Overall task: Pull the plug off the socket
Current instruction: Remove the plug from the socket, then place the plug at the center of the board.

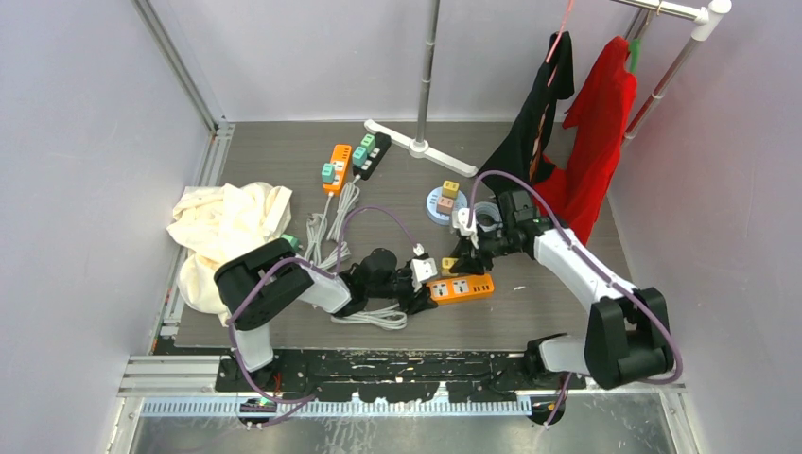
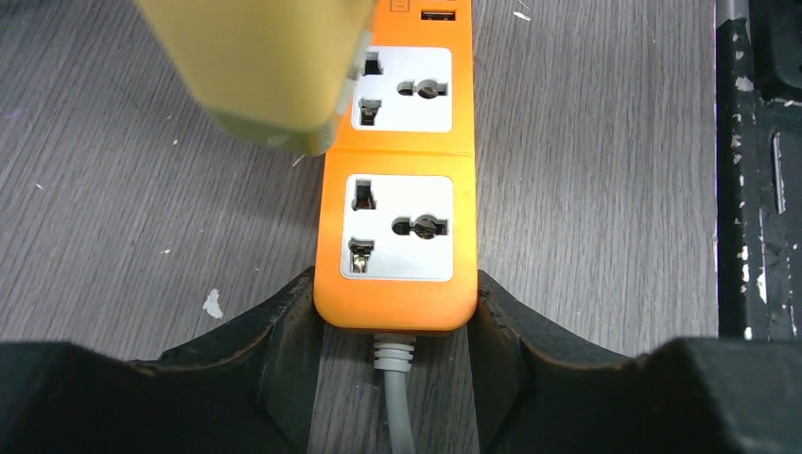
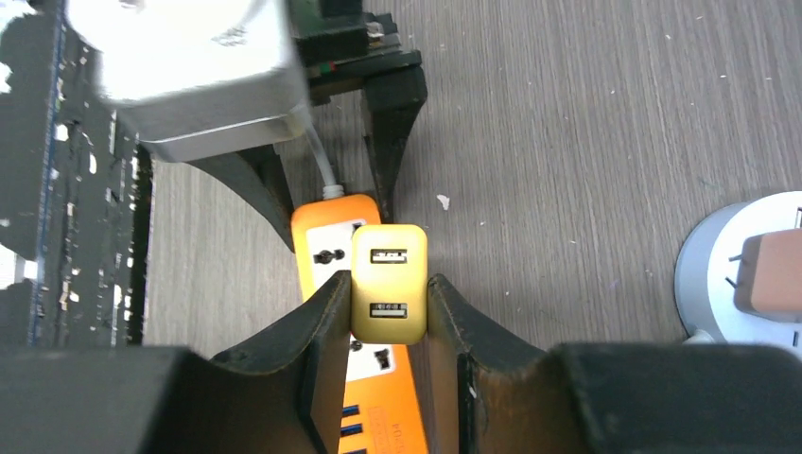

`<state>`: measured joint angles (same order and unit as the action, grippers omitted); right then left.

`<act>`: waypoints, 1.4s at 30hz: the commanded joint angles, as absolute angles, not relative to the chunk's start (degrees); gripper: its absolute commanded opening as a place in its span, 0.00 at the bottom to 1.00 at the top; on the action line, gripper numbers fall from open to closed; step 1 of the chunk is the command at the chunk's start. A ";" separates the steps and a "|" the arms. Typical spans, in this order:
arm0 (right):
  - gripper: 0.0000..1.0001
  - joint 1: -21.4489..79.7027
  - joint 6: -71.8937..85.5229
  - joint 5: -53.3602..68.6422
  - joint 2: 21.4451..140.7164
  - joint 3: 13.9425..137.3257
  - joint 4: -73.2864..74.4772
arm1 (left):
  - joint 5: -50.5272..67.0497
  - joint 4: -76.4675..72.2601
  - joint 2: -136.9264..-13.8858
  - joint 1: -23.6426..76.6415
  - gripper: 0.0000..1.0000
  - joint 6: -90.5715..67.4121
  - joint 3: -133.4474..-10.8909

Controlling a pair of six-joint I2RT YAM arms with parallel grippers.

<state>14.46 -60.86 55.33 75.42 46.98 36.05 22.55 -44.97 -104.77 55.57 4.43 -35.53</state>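
Note:
An orange power strip (image 1: pixel 461 288) (image 2: pixel 397 151) lies on the grey table, both of its white sockets showing empty in the left wrist view. My left gripper (image 1: pixel 423 284) (image 2: pixel 395 295) is shut on the strip's cord end, one finger on each side, the grey cord running out between them. A yellow plug (image 1: pixel 448 267) (image 3: pixel 388 284) with two USB ports is held just above the strip, over its edge. My right gripper (image 1: pixel 463 255) (image 3: pixel 388 307) is shut on the plug's two sides. The same plug (image 2: pixel 265 66) is a blur at the top left of the left wrist view.
A second orange strip (image 1: pixel 337 168) and a black strip (image 1: pixel 372 154) lie at the back, with white cords (image 1: pixel 331 236) trailing forward. A cream cloth (image 1: pixel 227 227) is heaped on the left. A round base (image 1: pixel 437 206) (image 3: pixel 728 274) holds blocks. A red garment (image 1: pixel 596 132) hangs at the right.

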 commanded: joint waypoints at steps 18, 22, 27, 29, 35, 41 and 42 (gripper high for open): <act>0.03 1.37 7.74 61.36 61.28 42.02 14.02 | 13.70 -17.88 -80.44 54.71 0.85 -8.88 -45.42; 0.03 1.31 17.00 64.52 63.54 43.81 11.35 | 11.46 -10.22 -74.37 54.58 0.86 -16.52 -49.36; 0.04 1.32 30.42 65.57 65.78 43.06 1.96 | 5.06 6.53 -73.94 52.75 0.97 -28.72 -62.29; 0.04 1.32 33.08 65.95 66.51 43.37 1.23 | 5.60 13.70 -75.59 51.74 0.97 -31.21 -68.02; 0.05 1.65 38.27 66.02 67.42 43.23 -0.34 | 4.07 26.77 -80.44 52.15 0.97 -29.30 -80.49; 0.05 1.89 39.46 66.11 68.34 43.49 -0.75 | -6.69 40.08 -89.08 57.92 0.95 -19.01 -93.19; 0.05 1.93 39.54 66.05 68.56 43.48 -0.79 | -7.25 41.65 -90.59 58.41 0.94 -18.21 -95.06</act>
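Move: The yellow plug, already out and held by the right hand, hangs some 4 cm ahead of the left hand, 4 cm to its right and 8 cm above. The orange socket strip's middle is about 6 cm right of the left hand and 1 cm ahead; the blue round socket is roughly 20 cm ahead, 3 cm right. From the right hand, the plug is between its pads, and the strip's middle lies 3 cm back, 2 cm left, 9 cm below. The left fingers let go of the cord end of the orange strip, opening almost fully, and that hand climbs about 27 cm past the plug's height, drifting 5 cm forward, turning some 30 degrees counter-clockwise and sinking slightly at the end. Keeping its pinch on the yellow plug, the right hand lifts it 10 cm, slightly forward, rolling about 75 degrees, mostly around its finger line. ##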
